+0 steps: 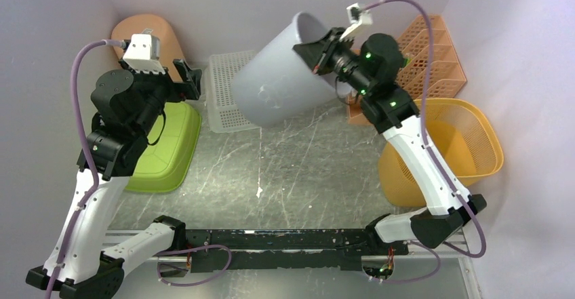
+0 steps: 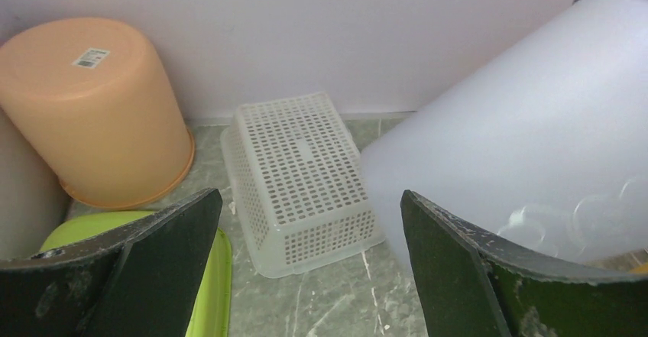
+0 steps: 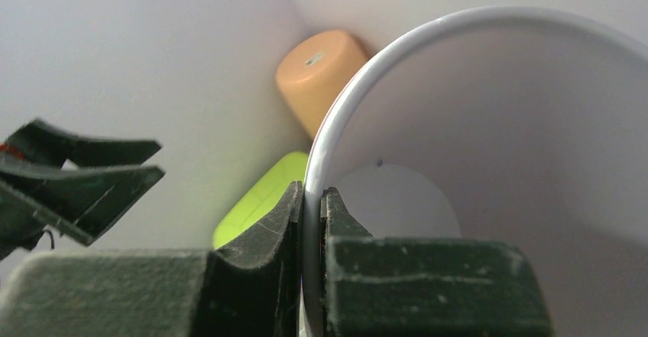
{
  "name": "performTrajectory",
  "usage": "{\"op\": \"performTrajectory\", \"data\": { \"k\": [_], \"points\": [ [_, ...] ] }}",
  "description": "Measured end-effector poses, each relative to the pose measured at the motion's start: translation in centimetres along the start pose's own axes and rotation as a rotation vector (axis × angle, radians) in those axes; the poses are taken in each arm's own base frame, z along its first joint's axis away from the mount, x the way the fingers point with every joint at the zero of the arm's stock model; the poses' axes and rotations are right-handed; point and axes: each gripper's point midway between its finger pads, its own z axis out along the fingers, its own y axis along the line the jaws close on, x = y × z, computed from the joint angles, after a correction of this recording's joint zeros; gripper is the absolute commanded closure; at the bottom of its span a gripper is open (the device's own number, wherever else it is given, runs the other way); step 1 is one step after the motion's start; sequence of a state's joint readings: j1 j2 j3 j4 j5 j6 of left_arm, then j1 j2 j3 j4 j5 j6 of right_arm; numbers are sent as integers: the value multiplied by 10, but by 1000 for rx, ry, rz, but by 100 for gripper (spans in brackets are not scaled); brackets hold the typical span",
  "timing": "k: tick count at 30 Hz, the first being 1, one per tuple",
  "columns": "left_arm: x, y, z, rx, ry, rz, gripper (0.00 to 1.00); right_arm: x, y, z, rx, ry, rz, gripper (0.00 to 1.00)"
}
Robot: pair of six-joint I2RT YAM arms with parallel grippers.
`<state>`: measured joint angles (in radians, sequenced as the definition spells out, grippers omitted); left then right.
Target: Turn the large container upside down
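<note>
The large container is a pale grey bucket (image 1: 285, 75), tilted on its side with its base low to the left and its open mouth up to the right. My right gripper (image 1: 317, 53) is shut on its rim (image 3: 321, 161) and holds it off the table. The bucket also fills the right of the left wrist view (image 2: 535, 131). My left gripper (image 1: 192, 78) is open and empty, left of the bucket's base, its fingers (image 2: 160, 253) wide apart.
A white perforated basket (image 1: 227, 92) lies upside down behind the bucket. An orange bucket (image 1: 146, 38) stands upside down at the back left. A green tub (image 1: 166, 150) lies at the left. An orange basket (image 1: 461, 146) and orange racks (image 1: 437, 58) stand at the right.
</note>
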<state>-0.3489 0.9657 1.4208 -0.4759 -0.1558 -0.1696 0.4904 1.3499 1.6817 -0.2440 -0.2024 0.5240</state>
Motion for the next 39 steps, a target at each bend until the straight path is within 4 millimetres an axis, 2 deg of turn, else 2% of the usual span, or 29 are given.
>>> {"op": "performTrajectory", "data": {
  "k": [4, 9, 14, 17, 20, 25, 30, 39],
  "points": [
    [-10, 5, -3, -28, 0, 14, 0, 44, 28, 8, -70, 63, 33, 100],
    [-28, 5, -5, -38, -31, 12, 0, 105, 48, 5, -104, 147, 74, 100],
    [-30, 4, -3, -38, -29, 12, 0, 165, 80, 2, -157, 241, 79, 100],
    [-26, 5, -1, -41, -13, 14, 0, 189, 99, 5, -199, 264, 93, 100],
    [-23, 5, -1, -43, -4, 16, 0, 202, 108, 10, -235, 249, 130, 100],
    [-21, 6, -1, -44, 6, 18, 0, 217, 106, 16, -268, 179, 233, 100],
    [-19, 6, 0, -46, 13, 19, 0, 243, 83, 7, -244, 95, 377, 100],
    [-13, 6, 6, -48, 30, 22, 0, 252, 56, -17, -203, -24, 551, 100]
  ]
}}
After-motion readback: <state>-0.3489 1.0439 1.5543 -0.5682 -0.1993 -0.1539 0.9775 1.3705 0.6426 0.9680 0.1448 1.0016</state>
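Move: The right hand holds the large grey container by its rim. The clear patch of table it is being taken towards lies about 18 cm to the hand's left, some 6 cm back and roughly 47 cm below. The white basket stands some 20 cm ahead and 24 cm to the left, the green tub 3 cm ahead and 48 cm left, the yellow basket about 3 cm back and 40 cm right. From the left hand that patch is about 18 cm right, 2 cm back and 43 cm below. Down, left and back together, the right hand swings the large container by its rim towards the clear table, sinking some 20 cm and drawing back about 10. It goes roughly 16 cm left, then eases about 4 cm right again as it keeps sinking and the wrist rolls its left side up, about 30 degrees. The fingers stay shut on the rim. ##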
